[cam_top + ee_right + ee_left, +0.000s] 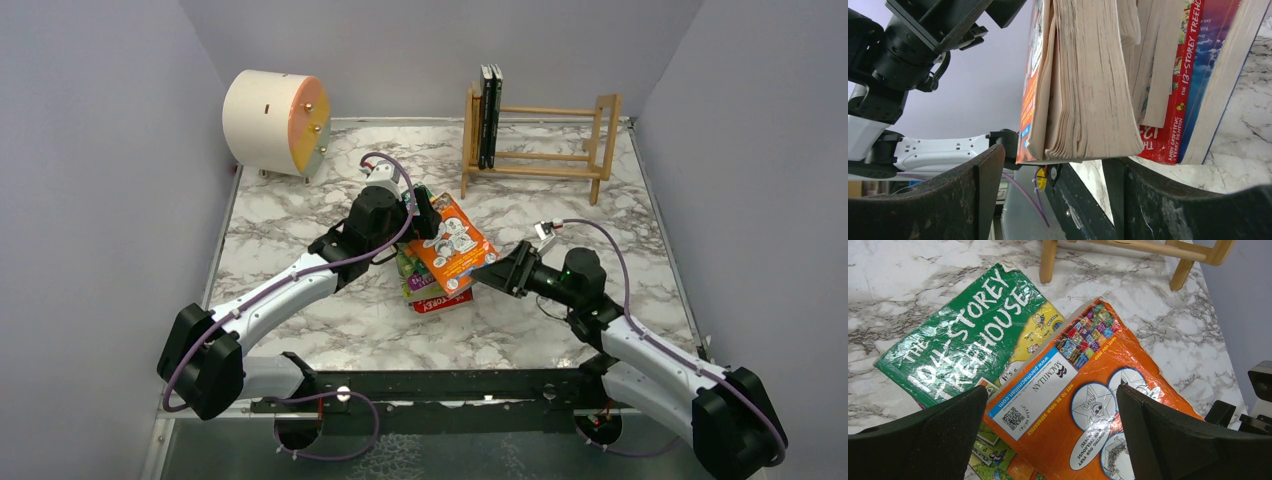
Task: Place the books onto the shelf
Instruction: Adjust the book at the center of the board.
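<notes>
A pile of books (432,285) lies mid-table, topped by an orange book (455,245) set askew. My left gripper (421,213) hovers over the pile's far-left side, wide open; in its wrist view the fingers (933,440) flank the orange cover (1088,405), with a green book (968,335) beside it. My right gripper (497,272) is at the orange book's right edge, open; that book's pale page edge (1088,90) sits at the mouth of the fingers (948,200), with a gap on the left side only. A red-spined book (1173,100) lies lower in the pile. The light-wood shelf (545,150) at the back holds two dark books (489,115) upright at its left end.
A cream cylinder with an orange face (275,120) stands at the back left. Grey walls close in the marble table on three sides. A black rail (430,385) runs along the near edge between the arm bases. The shelf's leg (1048,260) is just beyond the pile.
</notes>
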Robot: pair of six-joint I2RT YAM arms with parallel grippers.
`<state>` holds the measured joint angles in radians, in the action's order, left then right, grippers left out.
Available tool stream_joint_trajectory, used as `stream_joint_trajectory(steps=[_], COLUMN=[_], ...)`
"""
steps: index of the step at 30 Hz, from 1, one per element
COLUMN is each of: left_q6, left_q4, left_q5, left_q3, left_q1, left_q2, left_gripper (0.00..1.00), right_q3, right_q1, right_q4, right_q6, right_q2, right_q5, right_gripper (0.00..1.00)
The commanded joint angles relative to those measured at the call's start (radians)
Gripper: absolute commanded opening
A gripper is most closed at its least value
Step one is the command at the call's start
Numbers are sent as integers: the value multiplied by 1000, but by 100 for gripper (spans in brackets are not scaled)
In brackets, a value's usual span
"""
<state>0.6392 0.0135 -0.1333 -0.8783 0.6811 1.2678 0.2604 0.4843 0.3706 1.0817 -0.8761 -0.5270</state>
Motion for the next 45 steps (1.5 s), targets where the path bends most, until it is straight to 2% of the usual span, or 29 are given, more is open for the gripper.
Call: stream_joint_trajectory(steps=[1, 5, 9, 12, 21, 29, 36, 45], left_q6=[32, 36, 41, 45, 52, 63, 76, 86], left_q4=[41, 41, 39, 39, 48, 51, 53, 12], left_q5=[44, 51, 57, 60, 60, 51, 48, 43], left_q3=[34, 40, 45, 47, 56, 76, 92, 113], left_q1=[17, 17, 20, 30, 55, 70, 77, 92], left_q2=[-5, -8, -19, -29, -49, -87, -128, -160], left_gripper=[99, 99, 99, 99, 99, 99, 99, 99], right_q3=[-14, 2, 15, 31, 123, 218, 276, 355], right_q1=[4, 4, 5, 5, 5, -5, -48, -118], right_q4=[150, 192, 241, 263, 244, 300, 379, 538], right_q6=[26, 26, 32, 26, -42, -98, -105, -54], right_q2=[-38, -89, -137, -159, -205, -340, -442, -621], right_q5=[-25, -27, -14, 11, 82, 112, 86, -41], right_gripper=[70, 64, 42, 34, 31, 31, 31, 31])
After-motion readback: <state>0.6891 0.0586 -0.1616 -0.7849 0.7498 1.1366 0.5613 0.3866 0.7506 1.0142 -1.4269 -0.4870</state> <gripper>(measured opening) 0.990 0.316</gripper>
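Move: The orange book slants across the stack, its near right end between the right hand's open fingers; its middle lies some 6 cm ahead of that hand and 6 cm to its left, about level. The stack's middle is roughly 5 cm ahead, 11 cm left and 6 cm lower. The two black books on the shelf stand around 28 cm ahead, 2 cm right. From the left hand, the orange book's middle is about 7 cm back, 5 cm right and 5 cm below. The right hand's fingers close on the near right end of the orange book and pinch it, after easing in a little forward and left. Keeping that grip, the hand takes the book forward, about 13 cm in all, rising some 2.5 cm and tipping its fingertips up roughly 10 degrees. The left hand, wide open by the book's other end, draws back about 4 cm. ##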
